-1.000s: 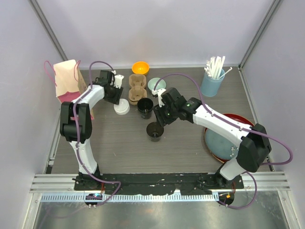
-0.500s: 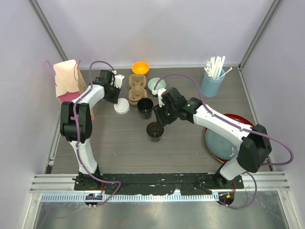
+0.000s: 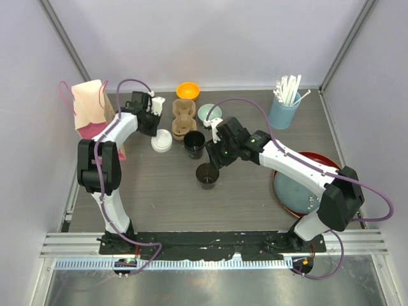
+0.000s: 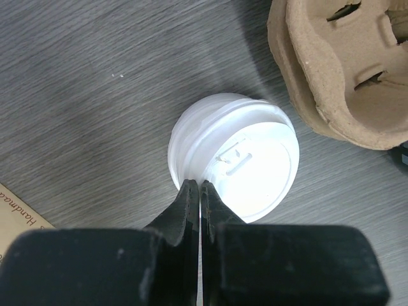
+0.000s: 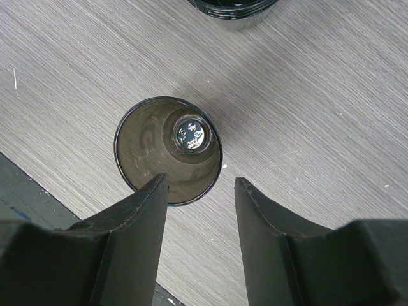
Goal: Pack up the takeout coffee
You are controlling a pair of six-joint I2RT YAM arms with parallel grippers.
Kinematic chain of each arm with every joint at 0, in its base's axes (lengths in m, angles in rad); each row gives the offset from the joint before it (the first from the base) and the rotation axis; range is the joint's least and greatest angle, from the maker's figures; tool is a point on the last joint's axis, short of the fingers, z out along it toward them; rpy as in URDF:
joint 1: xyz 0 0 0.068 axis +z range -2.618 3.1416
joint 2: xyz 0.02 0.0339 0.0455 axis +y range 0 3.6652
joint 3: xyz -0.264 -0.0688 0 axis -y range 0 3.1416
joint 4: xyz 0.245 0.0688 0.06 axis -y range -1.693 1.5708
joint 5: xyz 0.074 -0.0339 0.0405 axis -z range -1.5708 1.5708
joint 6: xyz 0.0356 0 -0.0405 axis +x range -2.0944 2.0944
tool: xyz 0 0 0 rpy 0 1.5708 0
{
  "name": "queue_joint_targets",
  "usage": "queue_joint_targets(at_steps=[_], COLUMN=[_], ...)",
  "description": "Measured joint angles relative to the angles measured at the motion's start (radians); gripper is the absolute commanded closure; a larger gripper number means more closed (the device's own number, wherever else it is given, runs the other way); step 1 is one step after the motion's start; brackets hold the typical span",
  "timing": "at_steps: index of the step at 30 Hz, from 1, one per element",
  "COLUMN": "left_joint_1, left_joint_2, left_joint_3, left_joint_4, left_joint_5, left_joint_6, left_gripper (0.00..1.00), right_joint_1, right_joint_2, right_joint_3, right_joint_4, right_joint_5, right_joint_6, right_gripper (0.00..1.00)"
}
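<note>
A stack of white lids (image 4: 236, 162), the top one tilted up, stands on the table beside the cardboard cup carrier (image 4: 347, 64). My left gripper (image 4: 199, 188) is shut, its tips pinched on the top lid's near rim; from above the left gripper (image 3: 158, 132) sits at the back edge of the stack (image 3: 162, 142). Two open black cups stand lidless: one (image 3: 194, 143) by the carrier (image 3: 183, 118), one (image 3: 207, 174) nearer the front. My right gripper (image 5: 201, 185) hangs open just over the near cup (image 5: 169, 150), whose rim is by the left fingertip (image 5: 156, 191). Seen from above, the right gripper (image 3: 212, 163) holds nothing.
A paper bag (image 3: 89, 109) stands at the back left. An orange bowl (image 3: 188, 90) sits behind the carrier, a pale bowl (image 3: 208, 113) to its right. A blue tumbler of straws (image 3: 284, 109) is at the back right, a red plate (image 3: 319, 160) with a blue dish at right.
The left jaws have closed from half open onto the top lid's rim, and the lid has shifted slightly left. The right arm and both cups have not moved.
</note>
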Motion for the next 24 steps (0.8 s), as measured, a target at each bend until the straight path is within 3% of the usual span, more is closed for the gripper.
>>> queue_joint_targets(at_steps=[24], left_joint_1=[0.009], left_joint_2=[-0.200], left_joint_3=[-0.026], left_joint_4=[-0.047], left_joint_5=[0.050], left_joint_6=[-0.056], left_gripper=[1.00], right_joint_1=[0.000], right_joint_2=[-0.045], right_joint_3=[-0.007], right_joint_4=[-0.012], right_joint_5=[0.003], right_joint_6=[0.001], right_gripper=[0.49])
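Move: The left hand pinches a white lid by its edge; the lone black cup it is for stands about 18 cm right and 13 cm back, its middle 2 cm lower. The lid stack's middle is some 3 cm right, level fore-and-aft and 3 cm lower; the cardboard cup holder 10 cm right, 5 cm ahead; the black cup stack 14 cm right, 2 cm back. From the right hand, the lone cup lies about 4 cm left, 9 cm below. Keeping its pinch on the lid's edge, the left hand lifts about 7 cm, easing 2 cm back late on. ##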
